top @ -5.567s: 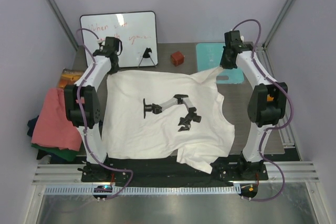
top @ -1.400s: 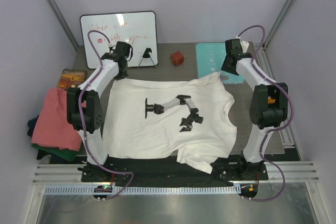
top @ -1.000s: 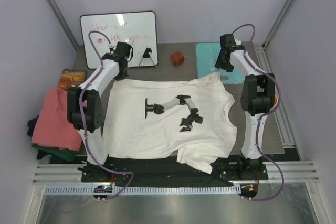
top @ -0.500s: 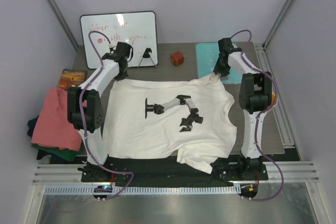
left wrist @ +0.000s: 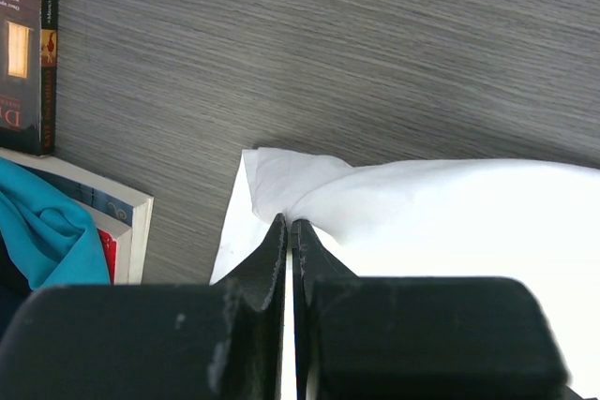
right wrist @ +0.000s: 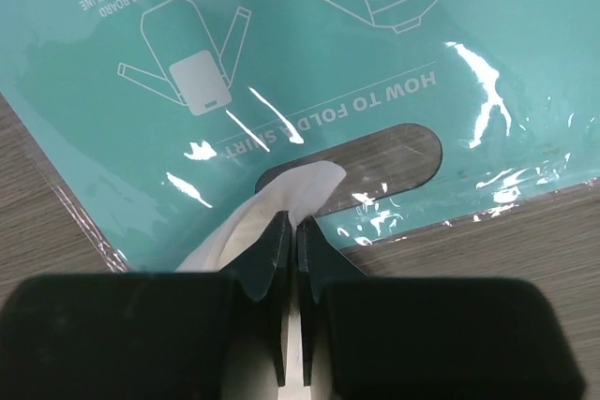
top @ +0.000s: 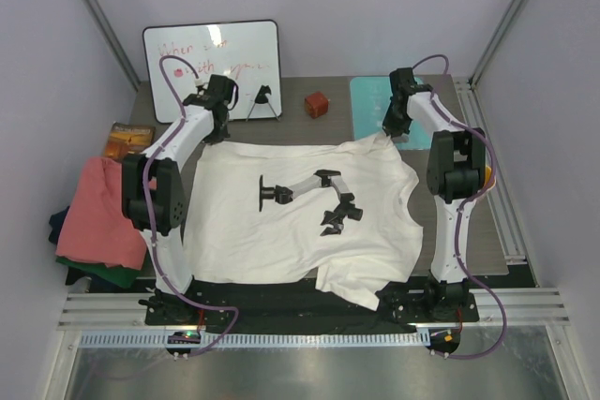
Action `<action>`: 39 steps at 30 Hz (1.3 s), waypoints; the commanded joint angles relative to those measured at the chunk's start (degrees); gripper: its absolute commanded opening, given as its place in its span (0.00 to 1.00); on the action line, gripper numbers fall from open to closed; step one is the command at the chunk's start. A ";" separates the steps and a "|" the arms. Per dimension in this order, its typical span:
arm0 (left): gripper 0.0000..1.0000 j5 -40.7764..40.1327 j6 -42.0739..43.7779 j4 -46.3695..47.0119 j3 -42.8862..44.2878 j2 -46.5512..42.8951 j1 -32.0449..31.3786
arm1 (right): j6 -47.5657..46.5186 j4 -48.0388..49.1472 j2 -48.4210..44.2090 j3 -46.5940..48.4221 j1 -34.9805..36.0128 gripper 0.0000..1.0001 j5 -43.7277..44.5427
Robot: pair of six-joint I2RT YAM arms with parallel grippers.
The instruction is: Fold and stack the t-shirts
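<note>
A large white t-shirt [top: 291, 231] lies spread over the middle of the table. My left gripper [top: 217, 132] is shut on its far left corner; in the left wrist view the fingertips [left wrist: 289, 224] pinch a fold of the white cloth [left wrist: 450, 222]. Over at the far right corner my right gripper [top: 388, 132] is shut on the shirt. Its tips [right wrist: 293, 222] nip a white flap [right wrist: 298, 189] that lies over the teal folding board [right wrist: 281, 35]. A salmon-pink shirt [top: 98, 208] is heaped on dark green [top: 105, 276] and navy [top: 57, 222] ones at the left.
A black and grey robot arm is printed on the white shirt. At the back stand a whiteboard [top: 211, 67], a small black stand [top: 265, 100] and a red block [top: 317, 103]. The teal board [top: 375, 105] is far right. A book [top: 127, 140] lies far left.
My right gripper has brought the shirt's far right corner down. The left gripper has kept its hold and moved a little to the right and toward the front.
</note>
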 commanded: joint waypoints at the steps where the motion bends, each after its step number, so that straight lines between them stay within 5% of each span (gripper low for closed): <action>1: 0.00 -0.23 -0.54 -0.47 1.89 -0.28 0.34 | -1.32 -1.57 -4.67 5.27 0.37 0.11 0.67; 12: 0.00 0.55 -0.45 -0.56 2.15 0.24 0.16 | -1.93 -3.60 -3.79 11.43 0.37 0.11 -0.56; 15: 0.00 0.56 -0.45 -0.74 2.07 0.33 0.08 | -2.64 -3.68 -3.96 12.22 0.29 0.01 -1.70; 21: 0.00 -0.06 -0.71 -0.21 1.28 -0.19 -0.19 | -2.90 -3.59 -4.93 13.98 0.37 0.01 -2.14; 28: 0.00 0.38 -0.63 0.23 1.10 -0.02 -0.19 | -5.36 -5.26 -3.53 16.09 0.29 0.32 -2.14; 36: 0.00 1.08 -0.45 -0.38 1.72 0.60 -0.28 | -4.93 -0.80 -8.44 -2.34 -0.50 0.34 -0.45; 39: 0.00 1.26 -0.36 -0.56 2.07 1.04 -0.28 | -3.79 3.35 -9.33 -2.38 -0.68 0.37 -2.05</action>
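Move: Between the right fingers is the upper right edge of the t-shirt, its middle about 2 cm back and 1 cm to the right of the hand, roughly 1 cm below. The turquoise folding board's middle is about 6 cm ahead, neither left nor right; the dark red cube stands some 18 cm to the hand's left and 8 cm ahead. From the left hand, that same edge lies about 43 cm to the right, 4 cm ahead and 8 cm lower. Rising about 7 cm and reaching some 3 to 4 cm forward over the folding board, the right hand starts with the shirt's edge pinched and tips its fingers a little more forward. Near the top the fingers open to about a third, letting go; the hand then swings back and down some 5 cm each way, open above the shirt's edge. The left hand stays put, still pinching the upper left corner. ##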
